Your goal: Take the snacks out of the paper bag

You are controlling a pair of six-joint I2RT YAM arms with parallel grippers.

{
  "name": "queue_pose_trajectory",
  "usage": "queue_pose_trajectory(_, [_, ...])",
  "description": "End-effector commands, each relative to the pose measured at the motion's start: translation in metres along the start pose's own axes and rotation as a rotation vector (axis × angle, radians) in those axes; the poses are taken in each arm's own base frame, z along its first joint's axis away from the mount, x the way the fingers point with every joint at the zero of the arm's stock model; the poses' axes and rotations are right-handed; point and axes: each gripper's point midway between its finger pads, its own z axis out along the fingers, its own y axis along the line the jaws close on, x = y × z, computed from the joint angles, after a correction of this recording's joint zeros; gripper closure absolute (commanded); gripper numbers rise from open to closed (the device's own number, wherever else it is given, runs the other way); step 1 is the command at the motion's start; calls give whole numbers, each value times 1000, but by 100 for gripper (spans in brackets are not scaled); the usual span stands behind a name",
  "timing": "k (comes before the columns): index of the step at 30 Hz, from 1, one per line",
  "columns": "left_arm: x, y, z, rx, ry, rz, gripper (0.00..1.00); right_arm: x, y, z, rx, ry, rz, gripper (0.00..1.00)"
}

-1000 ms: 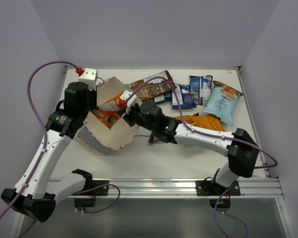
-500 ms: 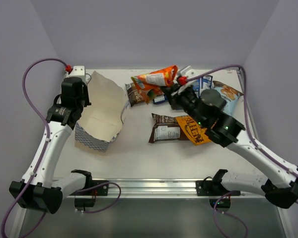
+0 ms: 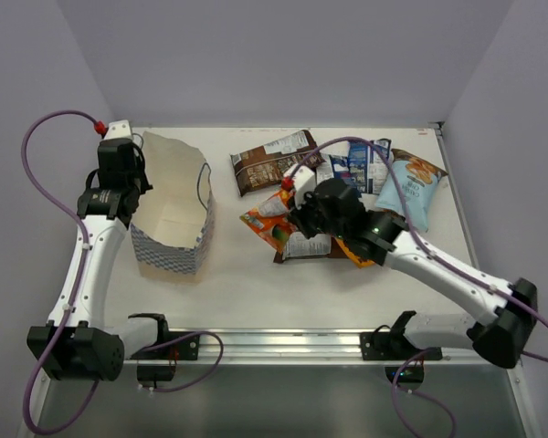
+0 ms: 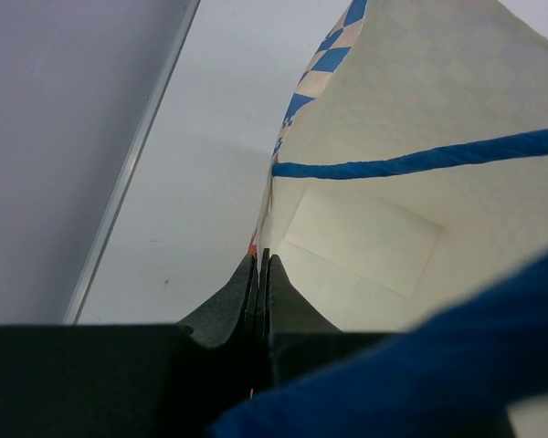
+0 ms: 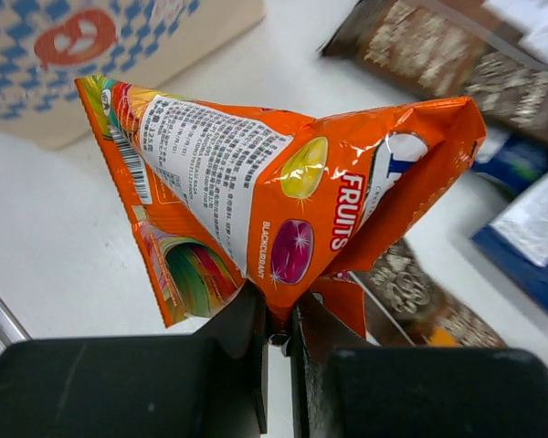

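Note:
The paper bag (image 3: 175, 214) stands open at the left of the table. My left gripper (image 3: 137, 182) is shut on its left rim; the left wrist view shows the fingers (image 4: 242, 292) pinching the paper wall (image 4: 411, 82) under the blue cord handle (image 4: 420, 160). My right gripper (image 3: 289, 210) is shut on an orange fruit snack packet (image 3: 267, 222), held well above the table's middle; in the right wrist view it (image 5: 276, 319) pinches the packet's bottom corner (image 5: 283, 182). Other snacks lie behind and to the right.
Loose packets lie on the table: a dark brown one (image 3: 272, 160), dark blue ones (image 3: 358, 167), a light blue one (image 3: 411, 189), an orange-yellow one (image 3: 363, 251) and a brown one (image 3: 301, 246) under my right arm. The bag's checkered band (image 5: 73, 46) lies just beyond the held packet.
My right gripper pulled the orange packet out of the bag's mouth, swung it to the back right, then came down over the table's middle. My left arm has shifted the bag left and more upright.

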Motion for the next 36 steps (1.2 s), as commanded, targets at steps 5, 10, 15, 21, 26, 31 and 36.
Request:
queue_pose_trajectory(5, [-39,4,-3,11,-110,-113,100,5,49,85,-246,65,-41,84])
queue_pose_trajectory(10, [-48,9,11,0,-114,-152,100,14,59,112,-285,137,-25,17])
queue_pose_trajectory(15, [-75,28,41,-26,-141,-228,100,-16,52,72,-262,57,-22,1])
queue_pose_trajectory(21, [-118,26,97,33,-169,-330,100,-55,33,-11,-194,-132,-19,1])
queue_pose_trajectory(26, [-141,14,139,79,-150,-310,100,-60,14,-58,-105,-219,-12,1])
queue_pose_trajectory(31, [-139,23,155,67,-121,-295,42,-51,8,-76,-80,-237,-7,1])
queue_pose_trajectory(36, [-138,31,139,80,-126,-307,4,-44,4,-82,-58,-224,0,1])
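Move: The right hand holds the orange snack packet; the bare spot it is bound for lies about 10 cm left, 3 ahead and 22 below. From that hand the nearer brown packet is 3 cm right, 2 ahead, the farther one 4 left, 21 ahead, both low. The left hand grips the paper bag's left rim, the bag's middle 7 cm back, 9 right, 13 below; its new spot is some 11 ahead, 10 right, 25 below. Down about 12 cm and left 8, tipping its fingers down, the right hand takes the orange packet to the bare table and opens to let go, then climbs over 20 cm, drawing right and back, and finally eases down slightly, open. Meanwhile the left hand carries the bag by its rim forward some 18 cm and left 8, then opens around the rim. ##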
